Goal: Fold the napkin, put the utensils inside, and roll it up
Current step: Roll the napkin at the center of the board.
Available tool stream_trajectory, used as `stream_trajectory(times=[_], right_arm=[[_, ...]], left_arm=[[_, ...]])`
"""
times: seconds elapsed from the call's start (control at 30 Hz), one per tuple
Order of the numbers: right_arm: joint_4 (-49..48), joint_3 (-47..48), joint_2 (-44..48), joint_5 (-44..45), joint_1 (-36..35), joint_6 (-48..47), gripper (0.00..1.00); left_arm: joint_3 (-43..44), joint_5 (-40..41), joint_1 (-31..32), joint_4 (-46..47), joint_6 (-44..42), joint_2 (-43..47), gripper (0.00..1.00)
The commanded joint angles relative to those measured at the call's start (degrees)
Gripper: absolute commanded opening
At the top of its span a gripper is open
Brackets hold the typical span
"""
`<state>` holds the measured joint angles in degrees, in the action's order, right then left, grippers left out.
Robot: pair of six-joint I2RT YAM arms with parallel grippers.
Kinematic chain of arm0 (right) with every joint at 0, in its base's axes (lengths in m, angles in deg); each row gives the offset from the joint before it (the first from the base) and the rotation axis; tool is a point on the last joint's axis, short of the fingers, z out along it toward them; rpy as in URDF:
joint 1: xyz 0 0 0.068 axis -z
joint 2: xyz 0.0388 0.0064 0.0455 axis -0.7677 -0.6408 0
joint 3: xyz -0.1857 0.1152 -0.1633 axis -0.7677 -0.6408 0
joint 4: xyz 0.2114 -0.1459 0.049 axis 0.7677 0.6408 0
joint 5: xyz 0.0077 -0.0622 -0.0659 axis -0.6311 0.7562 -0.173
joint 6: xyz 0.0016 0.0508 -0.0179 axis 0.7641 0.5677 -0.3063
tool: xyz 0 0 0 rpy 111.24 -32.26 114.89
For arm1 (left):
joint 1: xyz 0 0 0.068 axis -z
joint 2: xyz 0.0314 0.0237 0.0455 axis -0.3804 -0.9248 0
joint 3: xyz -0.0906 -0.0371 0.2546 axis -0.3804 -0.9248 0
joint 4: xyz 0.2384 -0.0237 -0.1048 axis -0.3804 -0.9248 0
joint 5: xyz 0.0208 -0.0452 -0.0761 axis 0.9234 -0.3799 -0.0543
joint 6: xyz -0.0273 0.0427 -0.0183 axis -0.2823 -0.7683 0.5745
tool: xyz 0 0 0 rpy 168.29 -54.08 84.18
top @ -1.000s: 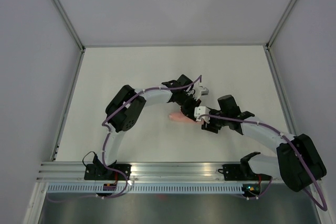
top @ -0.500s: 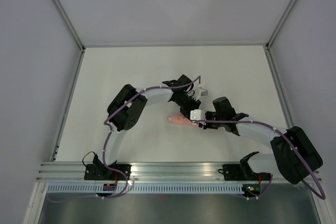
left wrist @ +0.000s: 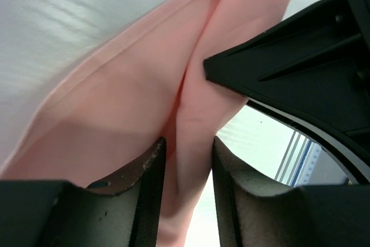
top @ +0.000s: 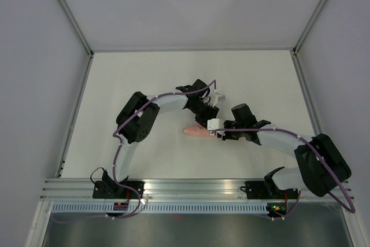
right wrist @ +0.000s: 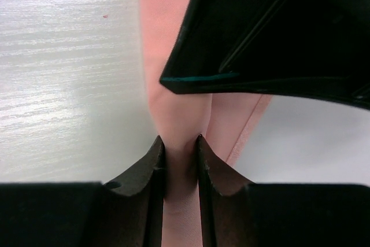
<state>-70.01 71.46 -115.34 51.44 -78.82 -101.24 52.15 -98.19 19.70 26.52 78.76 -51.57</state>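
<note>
The pale pink napkin (top: 193, 132) lies bunched into a narrow roll on the white table, between the two grippers. In the left wrist view, a fold of the napkin (left wrist: 115, 96) runs between the fingers of my left gripper (left wrist: 186, 148), which stand slightly apart with a gap on the right side. My right gripper (right wrist: 178, 143) is pinched on the napkin roll (right wrist: 173, 114), both fingers pressing the cloth. From above, the left gripper (top: 206, 118) and the right gripper (top: 210, 129) meet over the roll's middle. The utensils are hidden.
The right gripper's black finger (left wrist: 306, 56) crowds in from the right of the left wrist view. The left gripper's black body (right wrist: 272, 27) hangs just above the roll. White walls (top: 58, 85) enclose the table, and a metal rail (top: 191, 186) runs along the near edge.
The right gripper has moved left to the roll and closed its fingers on the cloth. The left gripper's fingers have spread apart around the napkin.
</note>
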Motion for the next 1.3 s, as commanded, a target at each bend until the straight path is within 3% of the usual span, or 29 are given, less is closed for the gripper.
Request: stream_trajectory(times=[0.0, 0.23, 0.47, 0.6, 0.73, 0.83, 1.1, 1.27], right_arm=[[6.8, 2.1, -2.1, 0.8, -0.1, -1.3, 0.13], [12.7, 5.8, -5.5, -1.4, 0.5, -2.3, 0.11], [22.8, 15.3, -13.9, -7.2, 4.0, -4.7, 0.08], [30.9, 22.5, -20.1, -11.6, 6.9, -6.7, 0.07], [41.1, 30.1, -26.8, -14.8, 9.1, -9.5, 0.06], [45.8, 35.1, -32.0, -15.5, 10.2, -10.2, 0.06], [55.7, 47.3, -44.9, -16.5, 11.1, -11.0, 0.06], [58.4, 51.7, -49.7, -16.4, 11.6, -10.2, 0.06]], left_arm=[[-1.0, 6.2, -2.9, -0.6, 3.3, 3.7, 0.43], [-3.6, 6.0, -6.1, 2.4, 5.1, 9.7, 0.44], [-12.8, 9.9, -9.1, 12.0, 9.8, 18.8, 0.44], [-23.3, 20.1, -9.1, 25.3, 13.2, 27.6, 0.43], [-38.0, 32.4, -9.1, 48.7, 15.0, 37.8, 0.48], [-48.0, 34.2, -8.7, 59.5, 14.8, 43.1, 0.54], [-54.0, 47.2, 4.2, 70.9, -4.6, 43.4, 0.61], [-54.5, 49.8, 12.0, 75.9, -17.6, 38.6, 0.66]])
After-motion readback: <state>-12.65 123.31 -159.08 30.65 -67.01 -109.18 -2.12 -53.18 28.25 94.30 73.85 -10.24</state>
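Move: The napkin roll runs left-right through both grippers, right between the left hand's parted fingertips, its middle about 1 cm back of them and 1 cm lower. The right gripper pinches the roll some 5 cm to the left hand's right and 1 cm back; the loose napkin flap lies about 3 cm ahead and 3 cm left of the left hand. From the right hand, the roll's middle is about 4 cm left, level fore and aft, 1 cm lower. Up, left and forward, the left hand comes free of the napkin roll with its fingers already parted, then swings back and to the right while still climbing, ending about 11 cm higher with the fingers opened wider. The right hand keeps its pinch on the roll and turns it forward by some 50 degrees, staying low and edging 2–3 cm forward towards the flap. ##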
